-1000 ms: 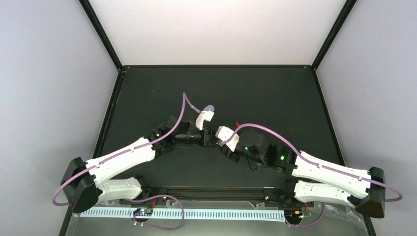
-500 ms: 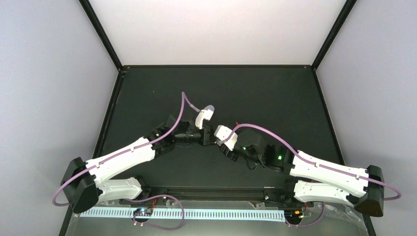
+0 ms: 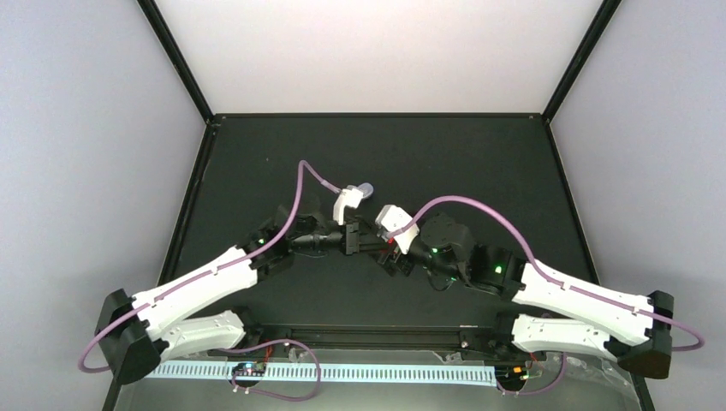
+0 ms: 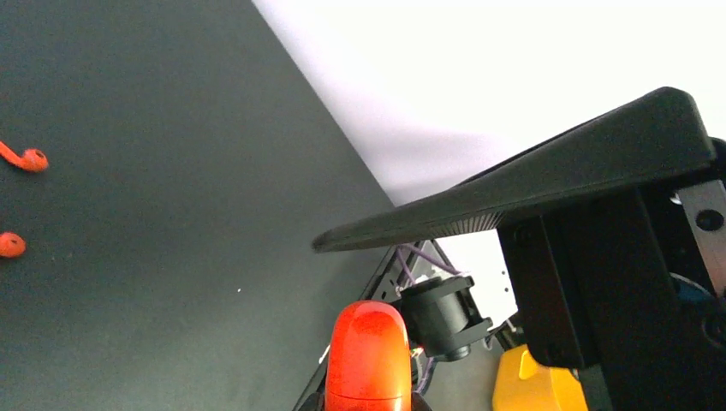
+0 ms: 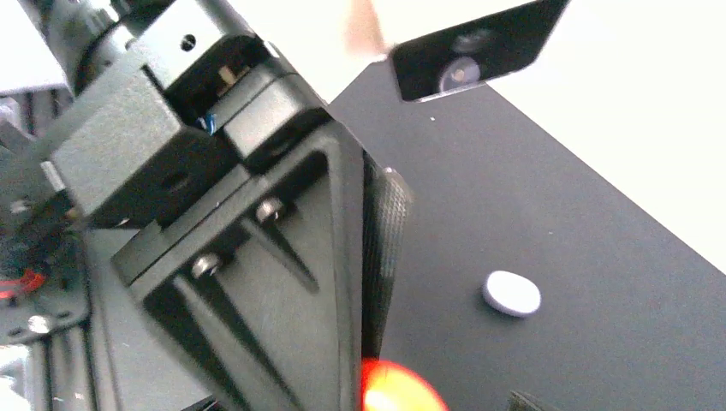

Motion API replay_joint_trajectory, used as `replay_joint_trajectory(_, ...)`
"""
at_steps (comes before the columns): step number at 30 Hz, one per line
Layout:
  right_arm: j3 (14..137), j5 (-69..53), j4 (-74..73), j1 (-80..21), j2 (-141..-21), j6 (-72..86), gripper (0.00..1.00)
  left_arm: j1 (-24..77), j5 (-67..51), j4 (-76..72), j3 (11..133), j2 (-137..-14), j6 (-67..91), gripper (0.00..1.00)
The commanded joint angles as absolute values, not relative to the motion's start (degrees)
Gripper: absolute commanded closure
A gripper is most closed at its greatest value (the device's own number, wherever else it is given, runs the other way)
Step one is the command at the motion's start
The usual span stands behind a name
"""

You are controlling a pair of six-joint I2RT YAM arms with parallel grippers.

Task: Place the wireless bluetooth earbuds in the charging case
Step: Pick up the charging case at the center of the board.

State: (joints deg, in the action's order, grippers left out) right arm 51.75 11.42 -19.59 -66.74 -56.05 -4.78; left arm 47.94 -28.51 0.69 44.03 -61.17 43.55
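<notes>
My left gripper (image 4: pixel 370 404) is shut on the red-orange charging case (image 4: pixel 370 355), which sticks up from its jaws and is lifted off the mat. Two red-orange earbuds (image 4: pixel 26 159) (image 4: pixel 10 246) lie on the mat at the left edge of the left wrist view; the top view does not show them. My right gripper (image 3: pixel 395 257) faces the left gripper (image 3: pixel 372 244) mid-table. It stands open, and one of its long black fingers (image 4: pixel 514 197) is well apart from the case. The right wrist view catches the case (image 5: pixel 398 390) at its bottom edge, beside the left gripper's ribbed pad (image 5: pixel 385 231).
A pale lavender pebble-like case (image 5: pixel 511 294) rests shut on the mat just beyond the two grippers, where the top view shows the lavender case (image 3: pixel 366 188) too. A yellow object (image 4: pixel 535 385) shows low at the near side. The black mat (image 3: pixel 479 171) is walled on three sides.
The left jaws have shut on the red-orange case and the right jaws have opened off it. The left wrist shifted slightly left, the right wrist slightly right and away from the bases.
</notes>
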Motion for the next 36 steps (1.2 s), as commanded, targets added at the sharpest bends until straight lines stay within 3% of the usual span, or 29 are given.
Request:
replay_joint_trajectory(1,55.1,6.3,-21.4,-66.4,-51.2,1.6,0.16,45.9,-27.4,-2.3,42.9,-55.7,42.9,0.96)
replay_joint_trajectory(5,58.4,3.2,-22.5,-65.8,-46.7,5.2,0.15,44.0,-26.1,-3.9,40.2,-47.4,37.4,0.94)
replay_joint_trajectory(8,60.0,0.6,-22.1,-65.5,-44.3,8.4,0.15,44.0,-27.6,-8.5,37.0,-41.0,31.6,0.85)
replay_joint_trajectory(16,62.2,-8.9,-19.3,-65.5,-45.0,14.5,0.17,44.0,-31.5,-14.6,31.6,-30.0,19.7,0.98)
replay_joint_trajectory(28,67.6,-13.6,-22.2,-65.5,-52.2,11.7,0.20,44.0,-44.0,-19.9,34.7,-32.6,18.1,0.98)
replay_joint_trajectory(36,71.8,-14.4,-24.5,-65.5,-55.1,9.1,0.18,44.0,-44.6,-25.4,35.0,-32.3,15.8,0.98)
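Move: The orange charging case is already pinched by the left hand, its middle about 3 cm to the right of that hand and 1 cm below. From the right hand it lies roughly 1 cm below, between open fingers. From the left hand, all some 14 cm down, the lilac case is about 22 cm ahead and 2 cm left, the near orange earbud 9 cm ahead and 8 cm right, the far one 14 cm ahead and 12 cm right. The charging case, kept in the left fingers, goes up about 12 cm, back towards the base and to the left, the wrist rolling some 50 degrees and its fingers levelling out. The right hand, staying wide open, comes free of the case, rising about 14 cm and backing off; it first swings right, then returns left while its wrist levels towards the case. ##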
